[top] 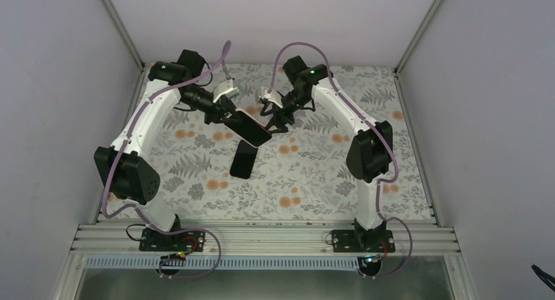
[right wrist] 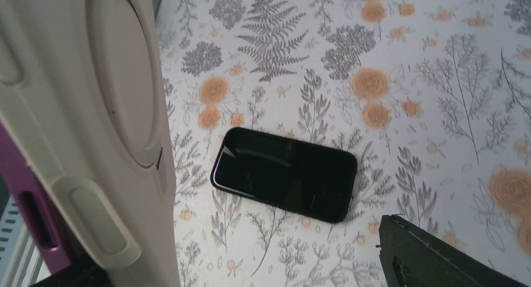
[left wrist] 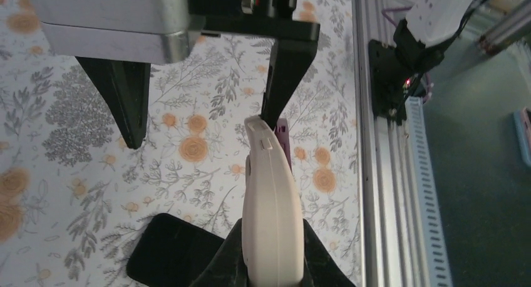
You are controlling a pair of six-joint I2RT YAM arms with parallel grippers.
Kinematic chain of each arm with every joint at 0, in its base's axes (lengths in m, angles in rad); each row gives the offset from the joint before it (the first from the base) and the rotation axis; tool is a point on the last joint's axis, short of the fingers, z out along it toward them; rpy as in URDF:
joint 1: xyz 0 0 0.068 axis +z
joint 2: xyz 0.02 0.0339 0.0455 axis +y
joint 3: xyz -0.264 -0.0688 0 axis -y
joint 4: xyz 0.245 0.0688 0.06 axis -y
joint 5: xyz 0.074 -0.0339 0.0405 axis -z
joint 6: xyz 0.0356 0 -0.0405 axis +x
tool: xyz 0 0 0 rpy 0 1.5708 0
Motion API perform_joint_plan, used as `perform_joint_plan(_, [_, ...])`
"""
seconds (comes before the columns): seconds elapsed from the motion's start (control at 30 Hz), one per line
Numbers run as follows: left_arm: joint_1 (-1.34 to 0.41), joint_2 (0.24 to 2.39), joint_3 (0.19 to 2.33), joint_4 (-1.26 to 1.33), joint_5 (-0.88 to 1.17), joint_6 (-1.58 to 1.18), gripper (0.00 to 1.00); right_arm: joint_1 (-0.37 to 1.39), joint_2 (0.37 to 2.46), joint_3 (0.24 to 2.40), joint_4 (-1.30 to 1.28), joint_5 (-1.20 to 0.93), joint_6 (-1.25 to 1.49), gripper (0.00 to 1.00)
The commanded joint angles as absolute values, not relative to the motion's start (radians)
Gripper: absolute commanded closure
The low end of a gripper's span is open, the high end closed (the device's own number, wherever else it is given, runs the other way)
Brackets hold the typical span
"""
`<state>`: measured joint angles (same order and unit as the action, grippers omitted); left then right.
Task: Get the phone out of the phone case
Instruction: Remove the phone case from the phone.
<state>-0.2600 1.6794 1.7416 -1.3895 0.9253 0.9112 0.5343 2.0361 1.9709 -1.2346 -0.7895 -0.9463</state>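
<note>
The black phone (top: 244, 158) lies flat on the flowered table, screen up, out of its case; it also shows as the phone (right wrist: 285, 174) and the phone (left wrist: 169, 252). The empty phone case (top: 252, 126), cream outside with a purple inner rim, hangs above the phone. My left gripper (left wrist: 272, 243) is shut on the near end of the phone case (left wrist: 272, 199). My right gripper (top: 275, 120) is open at the case's far end. One of its fingers (left wrist: 282, 86) is against the case's tip, the other finger (left wrist: 128, 105) stands well apart. The phone case (right wrist: 94, 130) fills the left of the right wrist view.
The flowered table cover (top: 314, 175) spreads around the phone. An aluminium rail (top: 262, 238) runs along the near edge with both arm bases on it. White walls close in the left, right and back sides.
</note>
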Motion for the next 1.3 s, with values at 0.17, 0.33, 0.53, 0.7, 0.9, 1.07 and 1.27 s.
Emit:
perform_joint_plan(0.17, [-0.26,1.692,1.725,-0.914,1.113,0.67,0.98,0.676,2.046,2.022,-1.285,-1.179,-0.964,0.15])
perform_joint_plan(0.33, [-0.261,1.718,1.722,-0.987,1.132,0.733,0.98,0.671,2.047,2.116,-1.284,-1.221,-0.913,0.21])
perform_joint_plan(0.53, [-0.272,1.708,1.695,-1.051,1.155,0.799,0.98,0.652,2.044,2.178,-1.2,-1.224,-0.807,0.23])
perform_joint_plan(0.7, [-0.274,1.719,1.736,-1.132,1.177,0.85,0.98,0.647,2.066,2.181,-1.199,-1.203,-0.792,0.44])
perform_joint_plan(0.9, [-0.274,1.745,1.814,-1.217,1.168,0.89,0.98,0.637,2.059,2.139,-1.194,-1.175,-0.789,0.96])
perform_joint_plan(1.07, [-0.272,1.753,1.868,-1.261,1.124,0.902,0.73,0.611,2.015,2.078,-1.152,-1.16,-0.764,0.97])
perform_joint_plan(1.27, [-0.257,1.747,1.94,-1.357,1.07,0.928,0.38,0.524,1.967,1.994,-1.092,-1.165,-0.719,0.97])
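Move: The right hand, open, is after the far rim of the cased phone held by the left; that phone's middle lies about 9 cm to its left, 3 cm back and 3 cm higher. The loose phone on the table is roughly 10 cm left, 3 cm back and 20 cm below. From the left hand's grip, the cased phone's middle is some 6 cm right, 2 cm back and 4 cm down. The right hand, one finger already at the case's corner, closes on the case's rim and pinches it, rising about 4 cm and going some 3 cm left. The left keeps its grip while rising about 3 cm, easing forward and tipping its fingertips up some 10 degrees, then opens and lets go once the right has shut, moving a little farther up and right. ##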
